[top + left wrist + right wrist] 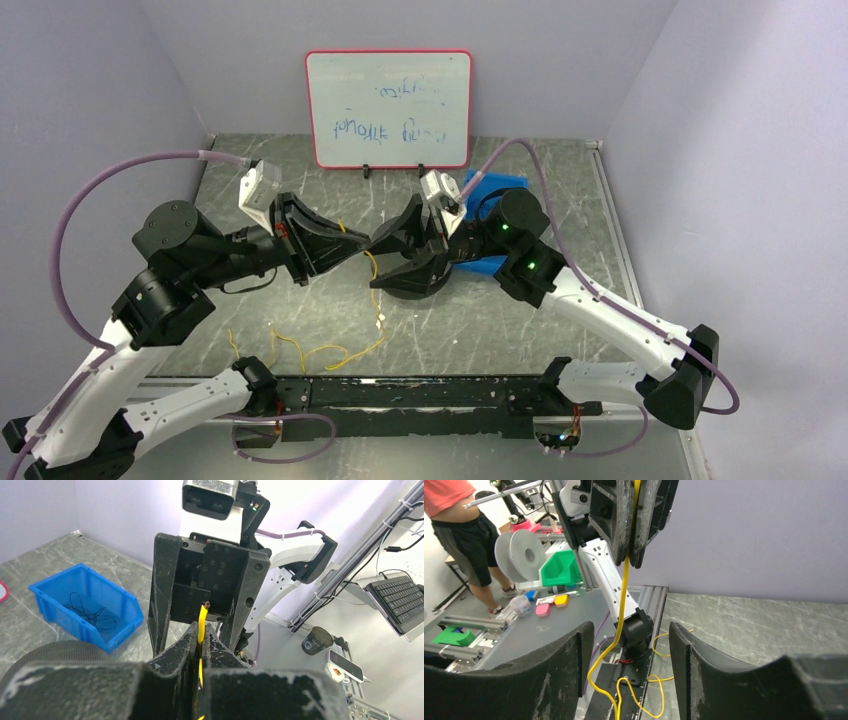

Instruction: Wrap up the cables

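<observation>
The cable [378, 300] is a thin yellow wire. It hangs from my left gripper [362, 247] down to the table, and its slack lies in loose loops near the front edge. In the left wrist view my left gripper [202, 630] is shut on the cable [201, 617], whose short end sticks up past the fingertips. My right gripper [385, 262] faces the left one, open and empty. In the right wrist view the right gripper [630, 630] has its jaws wide apart, and the cable [624, 590] hangs down from the left gripper [634, 510] between and beyond them.
A blue bin [500, 190] stands behind the right arm; the left wrist view shows the bin [85, 605] holding thin dark wires. A whiteboard [388, 108] leans on the back wall. A black rail [420, 392] runs along the table's front edge.
</observation>
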Robot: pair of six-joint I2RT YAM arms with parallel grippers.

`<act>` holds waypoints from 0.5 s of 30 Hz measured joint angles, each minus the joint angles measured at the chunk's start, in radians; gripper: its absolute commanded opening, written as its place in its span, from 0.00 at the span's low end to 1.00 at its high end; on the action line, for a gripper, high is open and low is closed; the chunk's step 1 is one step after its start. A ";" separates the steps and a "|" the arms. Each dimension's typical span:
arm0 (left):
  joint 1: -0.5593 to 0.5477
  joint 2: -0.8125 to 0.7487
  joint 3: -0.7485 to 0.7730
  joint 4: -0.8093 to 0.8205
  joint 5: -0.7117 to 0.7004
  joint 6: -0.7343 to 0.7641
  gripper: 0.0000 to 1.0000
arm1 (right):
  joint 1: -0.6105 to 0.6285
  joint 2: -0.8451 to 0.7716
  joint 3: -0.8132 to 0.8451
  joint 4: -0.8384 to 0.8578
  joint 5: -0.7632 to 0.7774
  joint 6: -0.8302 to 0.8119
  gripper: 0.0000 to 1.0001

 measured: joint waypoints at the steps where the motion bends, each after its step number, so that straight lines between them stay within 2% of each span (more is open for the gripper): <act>1: 0.000 0.004 0.000 0.006 0.003 0.000 0.07 | 0.000 0.000 -0.003 0.001 -0.004 0.000 0.53; 7: 0.000 0.019 -0.012 0.035 0.008 0.000 0.07 | 0.002 0.000 -0.025 0.010 -0.027 0.011 0.33; 9: 0.000 0.019 -0.018 0.042 0.008 0.000 0.07 | 0.002 0.000 -0.035 0.015 -0.032 0.014 0.19; 10: 0.000 0.019 -0.021 0.045 0.008 0.000 0.07 | 0.002 0.000 -0.038 0.016 -0.034 0.016 0.05; 11: 0.000 0.021 -0.023 0.048 0.008 0.000 0.07 | 0.002 -0.001 -0.041 0.018 -0.034 0.016 0.00; 15: 0.000 0.026 -0.033 0.064 0.009 0.000 0.10 | 0.002 -0.015 -0.057 0.021 -0.032 0.024 0.00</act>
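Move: The yellow cable hangs from the left hand's fingers. The stretch to be pinched passes between the right hand's open fingers, about 1 cm back, 1 cm left and 2 cm below that hand; from the left hand it lies some 6 cm below and 1 cm back, level sideways. From the right hand, the black disc is roughly 18 cm ahead, 4 cm right; the blue box 26 cm ahead, 19 cm right; both roughly 35 cm below. The right fingers shut from well open and pinch the yellow cable just below the left fingers, while that hand sinks some 2 cm and eases slightly back. The left hand keeps its pinch higher on the same cable and drifts about 1.5 cm to the right and forward, slightly down. ##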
